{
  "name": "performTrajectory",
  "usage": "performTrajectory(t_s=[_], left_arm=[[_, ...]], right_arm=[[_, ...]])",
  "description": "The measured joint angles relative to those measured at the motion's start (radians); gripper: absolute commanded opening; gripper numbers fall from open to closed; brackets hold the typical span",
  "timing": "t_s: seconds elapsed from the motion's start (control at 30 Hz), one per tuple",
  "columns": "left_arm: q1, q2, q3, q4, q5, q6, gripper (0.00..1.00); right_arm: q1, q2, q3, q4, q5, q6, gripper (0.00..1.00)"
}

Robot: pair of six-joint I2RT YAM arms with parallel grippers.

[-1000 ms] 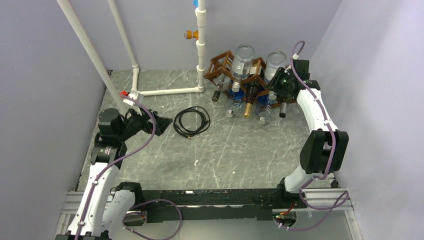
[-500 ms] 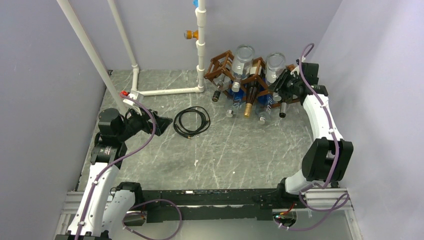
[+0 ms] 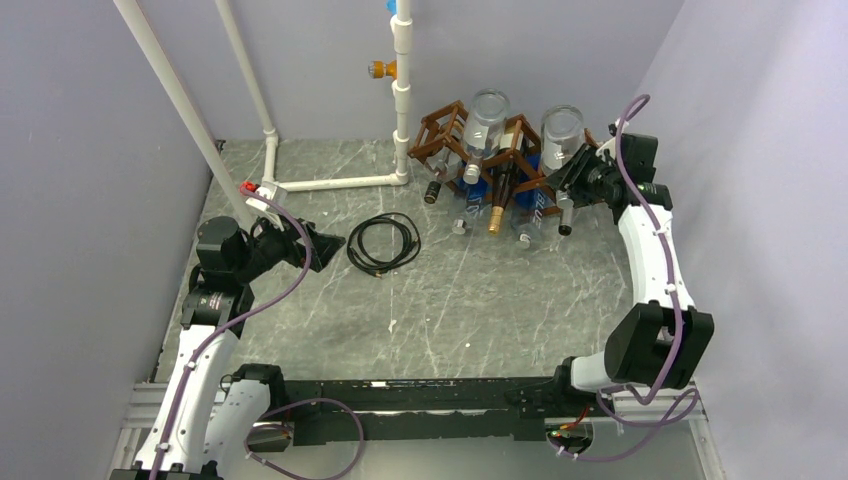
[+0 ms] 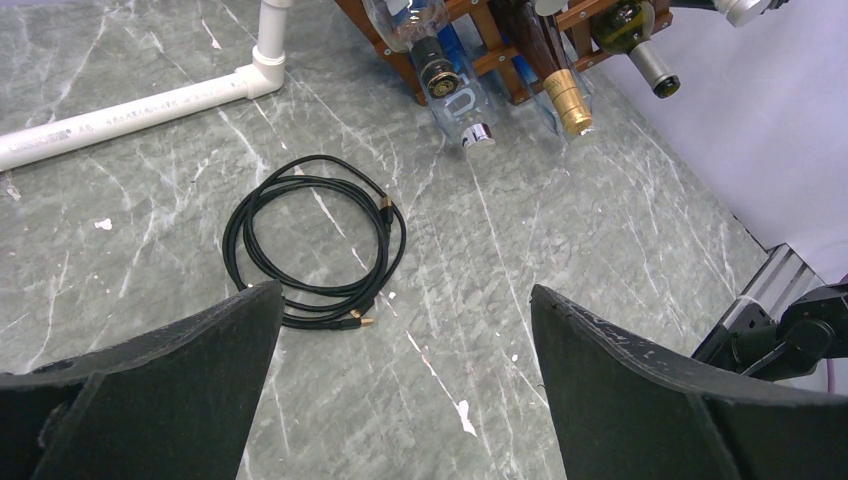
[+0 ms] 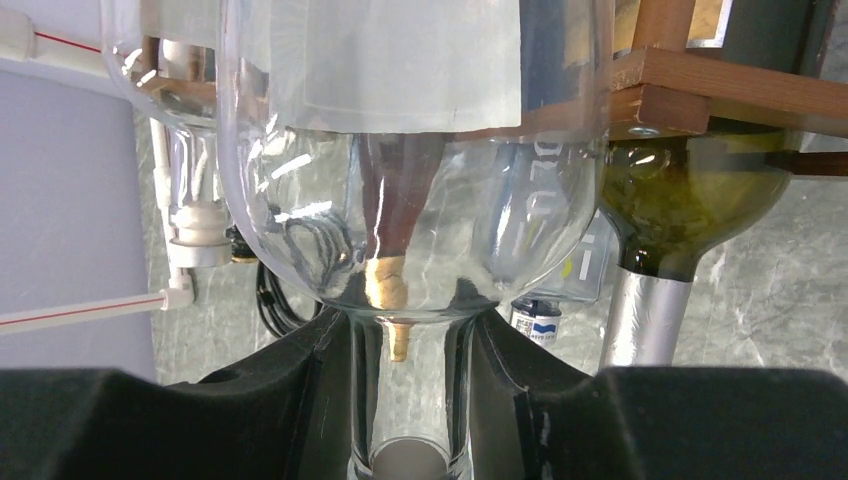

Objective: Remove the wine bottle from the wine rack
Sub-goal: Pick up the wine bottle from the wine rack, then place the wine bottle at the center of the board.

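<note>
The brown wooden wine rack (image 3: pixel 452 132) stands at the back of the table, right of the white upright pipe, with several bottles in its cells. At the rack's right end, my right gripper (image 3: pixel 583 173) is shut on the neck of a clear wine bottle (image 3: pixel 561 130). In the right wrist view the clear wine bottle (image 5: pixel 400 200) fills the frame. Its neck is clamped between my black fingers (image 5: pixel 300 390), with a rack slat (image 5: pixel 720 95) just beyond. My left gripper (image 3: pixel 335 242) hovers far off at the left, open and empty (image 4: pixel 405 295).
A coiled black cable (image 3: pixel 383 243) lies on the marble top between the arms. White pipes (image 3: pixel 330 183) run along the back left. A green bottle with a silver cap (image 5: pixel 680 215) and a gold-capped bottle (image 3: pixel 497 205) sit in the rack beside the held one. The right wall is close.
My right arm has risen a little and moved slightly to the right, and the clear bottle in its grip has shifted right with it. The left arm has not moved.
</note>
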Motion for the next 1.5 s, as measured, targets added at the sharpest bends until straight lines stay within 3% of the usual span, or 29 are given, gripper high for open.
performTrajectory(t_s=[0.6, 0.97, 1.27, 1.5], left_arm=[[0.0, 0.0, 0.0, 0.024, 0.063, -0.007, 0.99], [-0.023, -0.003, -0.048, 0.151, 0.198, -0.054, 0.99], [-0.165, -0.003, -0.072, 0.227, 0.231, -0.034, 0.99], [-0.341, -0.004, -0.081, 0.209, 0.152, 0.08, 0.99]], right_arm=[[-0.008, -0.15, -0.009, -0.039, -0.166, -0.07, 0.0], [0.036, -0.225, -0.017, -0.175, -0.325, -0.264, 0.0], [0.183, -0.269, -0.052, -0.355, -0.384, -0.524, 0.0], [0.372, -0.253, -0.059, -0.52, -0.291, -0.769, 0.0]])
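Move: The right fingers already hold the clear wine bottle by its neck, its body rising ahead, its middle about 7 cm forward, 1 cm left and 9 cm above them. From that hand the open left gripper is some 51 cm left and 16 cm back, about level; the other clear bottle 18 cm left, 9 cm ahead, slightly higher; the gold-capped bottle 12 cm left, level fore and aft, 10 cm lower. From the left gripper, the held bottle lies about 51 cm right, 23 cm ahead, 7 cm up. Keep the right grip shut on the bottle's neck and draw it back away from the rack, about 17 cm in all, rising some 6 cm first, then swinging left over the open table and sinking to the starting height while turning roughly 55 degrees counter-clockwise. Bring the open left gripper right and somewhat back, turning clockwise, to close in on the bottle. ##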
